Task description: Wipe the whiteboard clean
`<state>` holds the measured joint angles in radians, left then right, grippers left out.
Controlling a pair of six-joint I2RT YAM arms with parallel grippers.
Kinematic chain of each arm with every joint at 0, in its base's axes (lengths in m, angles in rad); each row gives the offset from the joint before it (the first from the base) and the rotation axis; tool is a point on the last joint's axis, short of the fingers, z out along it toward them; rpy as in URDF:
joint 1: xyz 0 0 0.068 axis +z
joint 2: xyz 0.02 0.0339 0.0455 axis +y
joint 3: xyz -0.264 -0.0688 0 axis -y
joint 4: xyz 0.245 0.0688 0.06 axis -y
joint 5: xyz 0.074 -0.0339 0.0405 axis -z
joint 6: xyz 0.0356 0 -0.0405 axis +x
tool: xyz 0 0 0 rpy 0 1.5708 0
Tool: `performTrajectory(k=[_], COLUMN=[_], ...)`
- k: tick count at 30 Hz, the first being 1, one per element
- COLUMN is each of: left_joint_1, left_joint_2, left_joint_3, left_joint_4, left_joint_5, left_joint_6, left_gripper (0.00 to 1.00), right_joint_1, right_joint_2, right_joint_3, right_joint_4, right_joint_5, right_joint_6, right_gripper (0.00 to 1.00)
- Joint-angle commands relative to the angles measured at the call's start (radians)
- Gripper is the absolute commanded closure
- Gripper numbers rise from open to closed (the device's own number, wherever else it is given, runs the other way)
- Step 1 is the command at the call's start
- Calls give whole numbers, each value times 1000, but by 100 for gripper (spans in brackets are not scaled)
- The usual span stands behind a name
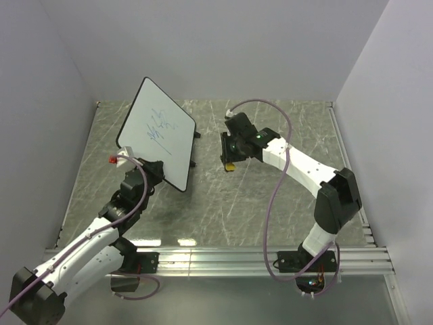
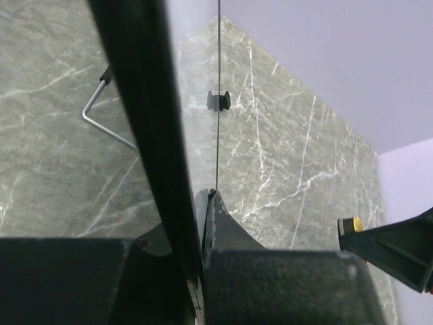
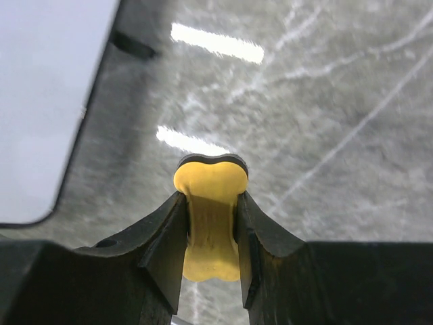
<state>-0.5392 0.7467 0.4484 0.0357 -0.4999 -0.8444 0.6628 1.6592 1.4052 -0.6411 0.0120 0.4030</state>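
The whiteboard (image 1: 157,132), white with a black rim and blue scribbles in its middle, stands tilted up at the table's left. My left gripper (image 1: 153,169) is shut on its lower near edge. In the left wrist view the board's dark edge (image 2: 139,101) runs down between the closed fingers (image 2: 205,203). My right gripper (image 1: 230,160) hovers to the right of the board, apart from it, shut on a small yellow bone-shaped eraser (image 1: 231,165). The right wrist view shows the eraser (image 3: 211,203) pinched at its waist between both fingers (image 3: 211,220), with the whiteboard's corner (image 3: 47,101) at far left.
A bent wire stand (image 2: 101,115) and black feet (image 1: 196,134) lie on the grey marble table behind the board. Grey walls close in the left, back and right. An aluminium rail (image 1: 257,256) runs along the near edge by the arm bases.
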Motion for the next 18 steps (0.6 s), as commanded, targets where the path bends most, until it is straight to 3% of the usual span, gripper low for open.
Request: performTrajectory(k=[1, 6, 11, 18], left_joint_1=[-18, -21, -22, -27], left_joint_2=[14, 88, 284, 379], left_joint_3=[-53, 44, 264, 221], left_joint_4=[-166, -209, -364, -303], left_joint_5=[-147, -149, -301, -342], left_joint_6=[39, 94, 215, 297], left_gripper=[100, 100, 100, 100], right_joint_1=[-6, -8, -9, -35], right_joint_2=[31, 54, 33, -10], right_joint_3=[95, 123, 71, -40], right_joint_4=[23, 20, 44, 112], right_joint_5=[-32, -46, -40, -70], right_joint_6=[3, 2, -3, 29], right_gripper=[100, 100, 100, 100])
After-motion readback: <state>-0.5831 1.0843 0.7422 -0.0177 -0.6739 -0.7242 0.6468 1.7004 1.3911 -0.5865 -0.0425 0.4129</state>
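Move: The left hand already pinches the whiteboard's near edge; the blue scribble lies about 13 cm ahead of it, neither left nor right, at roughly its height. From the right hand, which holds the yellow eraser, the scribble is some 22 cm to the left, 11 cm farther out and slightly higher. The stand's near foot is about 14 cm to the right hand's left, 3 cm ahead and 15 cm below; the far foot is about 13 cm left and 13 cm ahead. Keeping its pinch on the whiteboard's near edge, the left hand pauses, then pushes the edge about 5 cm forward and lifts it some 2 cm, rolling roughly 10 degrees so that its left side rises and the board's face swings round towards the eraser side. The right hand keeps its hold on the yellow eraser clear of the board, easing a couple of centimetres left and forward with a slight rise, then going partly back and sinking about 2.5 cm. ##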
